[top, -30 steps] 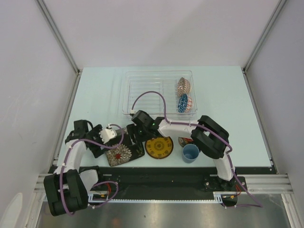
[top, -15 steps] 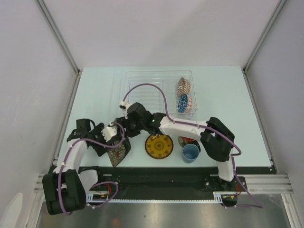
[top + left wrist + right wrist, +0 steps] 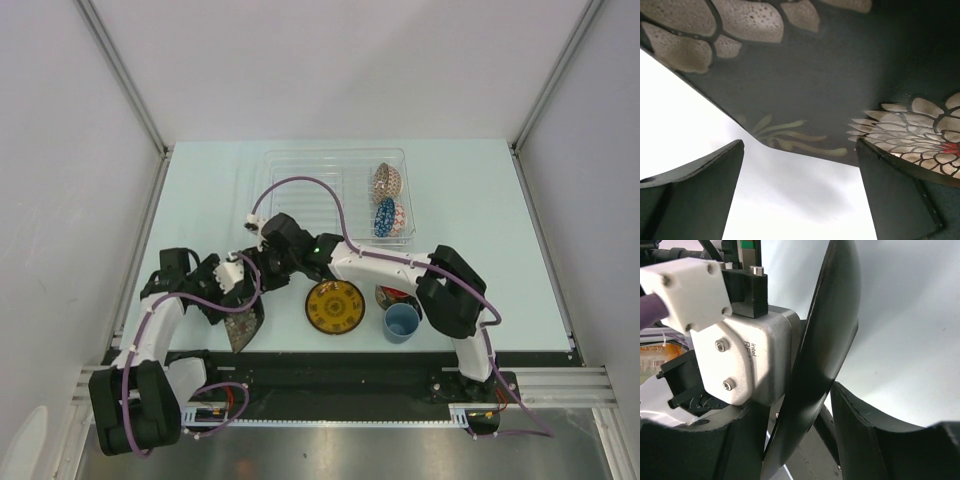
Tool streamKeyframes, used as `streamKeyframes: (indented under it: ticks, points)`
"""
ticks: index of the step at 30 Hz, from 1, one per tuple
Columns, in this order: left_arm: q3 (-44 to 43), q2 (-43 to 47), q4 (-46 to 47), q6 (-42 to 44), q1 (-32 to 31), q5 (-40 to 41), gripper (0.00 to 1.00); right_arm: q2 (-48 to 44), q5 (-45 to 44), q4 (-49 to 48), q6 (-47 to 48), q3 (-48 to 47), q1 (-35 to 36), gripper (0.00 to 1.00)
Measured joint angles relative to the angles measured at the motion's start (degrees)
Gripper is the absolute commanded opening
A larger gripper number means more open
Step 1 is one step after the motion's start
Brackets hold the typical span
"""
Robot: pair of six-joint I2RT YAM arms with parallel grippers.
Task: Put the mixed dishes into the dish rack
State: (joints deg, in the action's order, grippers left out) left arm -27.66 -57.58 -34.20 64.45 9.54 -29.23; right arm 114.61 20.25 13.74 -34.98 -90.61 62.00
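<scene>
The black square floral plate (image 3: 243, 325) stands tilted on edge at the table's front left. It leans toward my left gripper (image 3: 235, 300), which is open; in the left wrist view the plate's face (image 3: 815, 90) fills the space ahead of that gripper (image 3: 800, 145). My right gripper (image 3: 256, 268) reaches in from the right. In the right wrist view the plate's rim (image 3: 830, 340) sits between the fingers of that gripper (image 3: 797, 397), one finger touching and a slit of light at the other. The clear dish rack (image 3: 300, 190) holds a cream-pink bowl (image 3: 386, 182) and a blue bowl (image 3: 386, 216).
A yellow saucer (image 3: 335, 306) lies right of the plate. Beyond it are a small light-blue cup (image 3: 401, 321) and a dark mug with red inside (image 3: 392, 296), partly under the right arm. Purple cables loop over both arms.
The plate went from lying flat to standing on edge. My right gripper moved left over it and its jaws narrowed. The left gripper stayed open, shifting slightly.
</scene>
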Motion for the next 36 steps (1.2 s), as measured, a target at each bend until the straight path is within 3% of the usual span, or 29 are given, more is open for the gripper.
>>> streamKeyframes:
  ticks: [2, 3, 4, 16, 23, 27, 36]
  points:
    - [0.04, 0.15, 0.2, -0.5, 0.0, 0.13, 1.0, 0.24, 0.22, 0.31, -0.07, -0.39, -0.17, 0.17]
    - [0.13, 0.28, 0.31, -0.68, 0.02, 0.15, 1.0, 0.35, 0.2, 0.61, -0.09, -0.55, -0.24, 0.04]
    - [0.22, 0.39, 0.44, -0.92, 0.02, 0.15, 1.0, 0.48, 0.17, 1.03, -0.11, -0.72, -0.28, 0.0]
    - [-2.45, 2.1, -0.68, -6.21, 0.7, -2.64, 1.0, 0.92, -3.67, 2.38, 0.04, 0.39, 0.24, 0.0]
    - [-11.91, 1.22, -4.2, -7.39, 9.27, -12.11, 1.0, 1.7, -6.99, 3.41, -0.7, 3.19, 1.99, 0.0]
    - [-13.0, 0.57, -7.37, -6.36, 14.4, -14.58, 1.0, 1.75, -7.41, 2.6, -1.46, 3.56, 2.16, 0.0]
    - [-17.64, -0.94, -12.85, -6.88, 18.93, -18.86, 1.0, 1.33, -8.52, 2.71, -0.87, 3.58, 1.92, 0.0]
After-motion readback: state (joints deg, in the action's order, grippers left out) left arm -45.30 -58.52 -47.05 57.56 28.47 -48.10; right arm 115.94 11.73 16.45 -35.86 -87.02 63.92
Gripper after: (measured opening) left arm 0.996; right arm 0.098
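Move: The square black plate is already tipped up steeply between the half-open right fingers, its middle about 3 cm back, 2 cm left and 6 cm below that hand. The yellow plate lies flat some 19 cm to the right, roughly level with the hand and 13 cm below; the dish rack's middle is about 30 cm ahead, 19 cm right and 11 cm below. From the left hand, the black plate's middle is about 6 cm right, 1 cm back and 3 cm above. The right fingers close from about half open to nearly shut, pinching the black plate's rim as that hand sinks about 5 cm and shifts slightly left, then holds there. The wide-open left hand waits beside the plate's leafy corner, then rises away some 10 cm, ending a little forward and left, its fingers swinging outward towards the right. ##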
